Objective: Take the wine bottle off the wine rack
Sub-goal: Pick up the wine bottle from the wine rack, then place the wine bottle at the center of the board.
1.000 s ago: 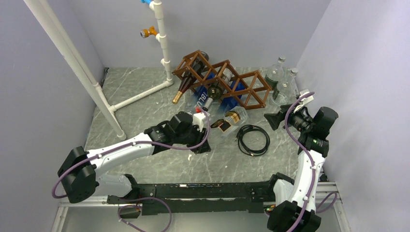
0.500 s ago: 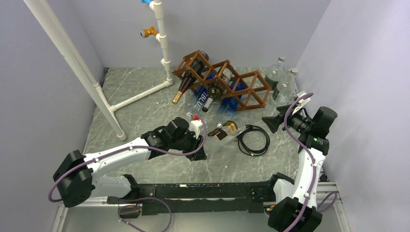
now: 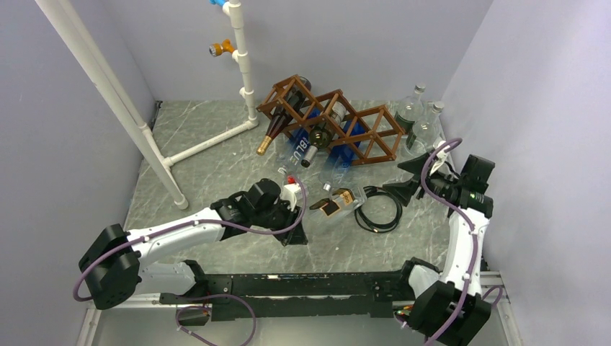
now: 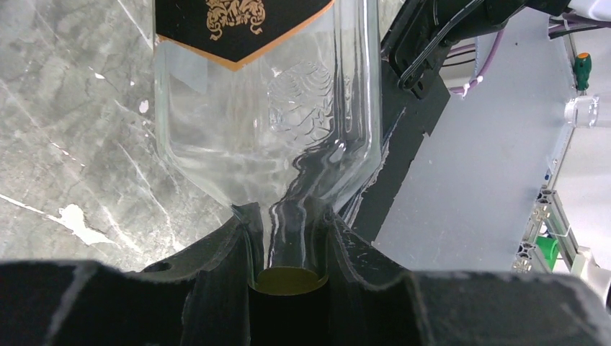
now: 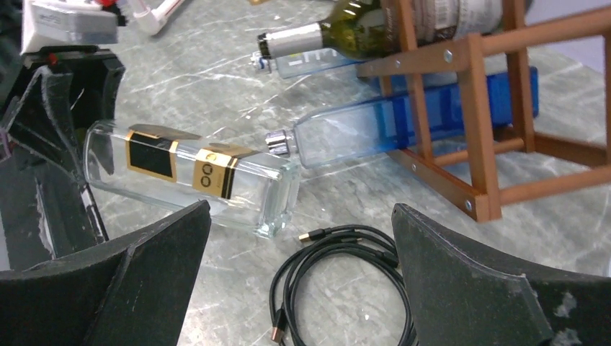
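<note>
A clear glass wine bottle (image 3: 339,200) with a black and gold label is held at a tilt over the table in front of the wine rack (image 3: 333,124), outside it. My left gripper (image 3: 306,213) is shut on its neck. In the left wrist view the neck and gold cap sit between the jaws of that gripper (image 4: 291,245), and the bottle (image 4: 266,108) stretches away. My right gripper (image 3: 403,176) hovers open to the right of the bottle's base. Its wrist view shows the gripper (image 5: 300,209) with nothing between the fingers, the bottle (image 5: 194,176) and the wine rack (image 5: 468,108).
A coiled black cable (image 3: 377,209) lies beside the bottle's base, under my right gripper. The rack still holds a dark wine bottle (image 3: 274,130), a green one (image 5: 339,40) and blue bottles (image 5: 403,133). Clear bottles (image 3: 418,122) stand at the back right. A white pipe frame (image 3: 241,65) stands at the back left.
My left gripper has drawn the clear bottle toward the near edge, away from the rack. My right gripper has swung left and lower toward the cable.
</note>
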Controlling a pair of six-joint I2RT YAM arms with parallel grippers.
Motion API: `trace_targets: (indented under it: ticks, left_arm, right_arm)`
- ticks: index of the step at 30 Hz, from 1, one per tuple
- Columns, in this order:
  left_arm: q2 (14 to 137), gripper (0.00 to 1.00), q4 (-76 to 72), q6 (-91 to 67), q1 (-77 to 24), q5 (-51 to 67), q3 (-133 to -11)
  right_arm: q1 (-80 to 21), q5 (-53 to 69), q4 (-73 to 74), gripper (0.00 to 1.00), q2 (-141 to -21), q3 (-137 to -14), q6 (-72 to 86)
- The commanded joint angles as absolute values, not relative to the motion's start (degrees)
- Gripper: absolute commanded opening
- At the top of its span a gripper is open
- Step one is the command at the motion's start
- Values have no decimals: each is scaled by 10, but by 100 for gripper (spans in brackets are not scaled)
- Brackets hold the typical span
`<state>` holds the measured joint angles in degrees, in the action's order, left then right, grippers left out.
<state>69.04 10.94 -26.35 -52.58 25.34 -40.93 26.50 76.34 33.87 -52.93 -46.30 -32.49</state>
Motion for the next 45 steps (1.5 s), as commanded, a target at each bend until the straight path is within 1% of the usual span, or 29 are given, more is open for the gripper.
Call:
trace_targets:
  ticks: [1,4,7,10,13,16,17,21,24,32,45]
  left_arm:
    - [660,0,-37,-271,-525,306,-421]
    - [663,0,-51,-281,-526,314,-416]
    - [666,0,-54,-285,-526,323,-417]
    - [669,0,-57,-288,-525,332,-415]
    - [671,0,-57,-292,-525,338,-413]
    - [674,0,-53,-294,-525,334,-414]
    - [676,0,-52,-295,-525,335,-415]
    - [682,0,-52,-300,-526,337,-420]
    - [686,0,-52,-305,-525,337,-421]
    - [702,0,-61,-324,-525,347,-428]
    - [715,0,-73,-348,-522,360,-433]
  right_arm:
    - [231,798,442,100,-548,-512,-476]
    - [159,750,487,100,-568,-537,-536]
    - [74,694,499,100,-583,-550,-575]
    - [8,664,511,100,-595,-558,-620]
    - [-54,647,561,100,-614,-576,-720]
    - [-87,646,674,100,-643,-596,-916]
    - [-100,641,695,100,-653,-605,-941]
    - [-143,613,714,99,-681,-633,-957]
    - [-172,574,697,99,-687,-634,-944]
    - [-224,481,641,99,-691,-616,-910]
    - [-293,407,565,97,-697,-564,-880]
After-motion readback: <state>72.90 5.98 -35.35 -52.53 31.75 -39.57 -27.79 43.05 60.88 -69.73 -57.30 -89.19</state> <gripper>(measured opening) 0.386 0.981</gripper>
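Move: The clear square wine bottle, already held by its neck in the left hand, has its body's middle about 14 cm to the right hand's left, 7 cm back and some 13 cm lower. The cable coil lies 9 cm back and 1 cm left, about 20 cm down; the lying blue bottle is 6 cm ahead, 12 cm left and 17 cm below. From the left hand, the clear bottle's middle is roughly 10 cm right, 5 cm ahead and 4 cm lower. The left fingers keep their pinch on the bottle's neck, drifting only about 2 cm back and to the right as the wrist tips slightly, while the open right hand comes for the body: it sweeps some 13 cm left and 7 cm back, then mainly sinks, 9 cm in all. Its wrist swings counter-clockwise and tips down until the still-open fingers point left and steeply down, one to either side of the bottle. ##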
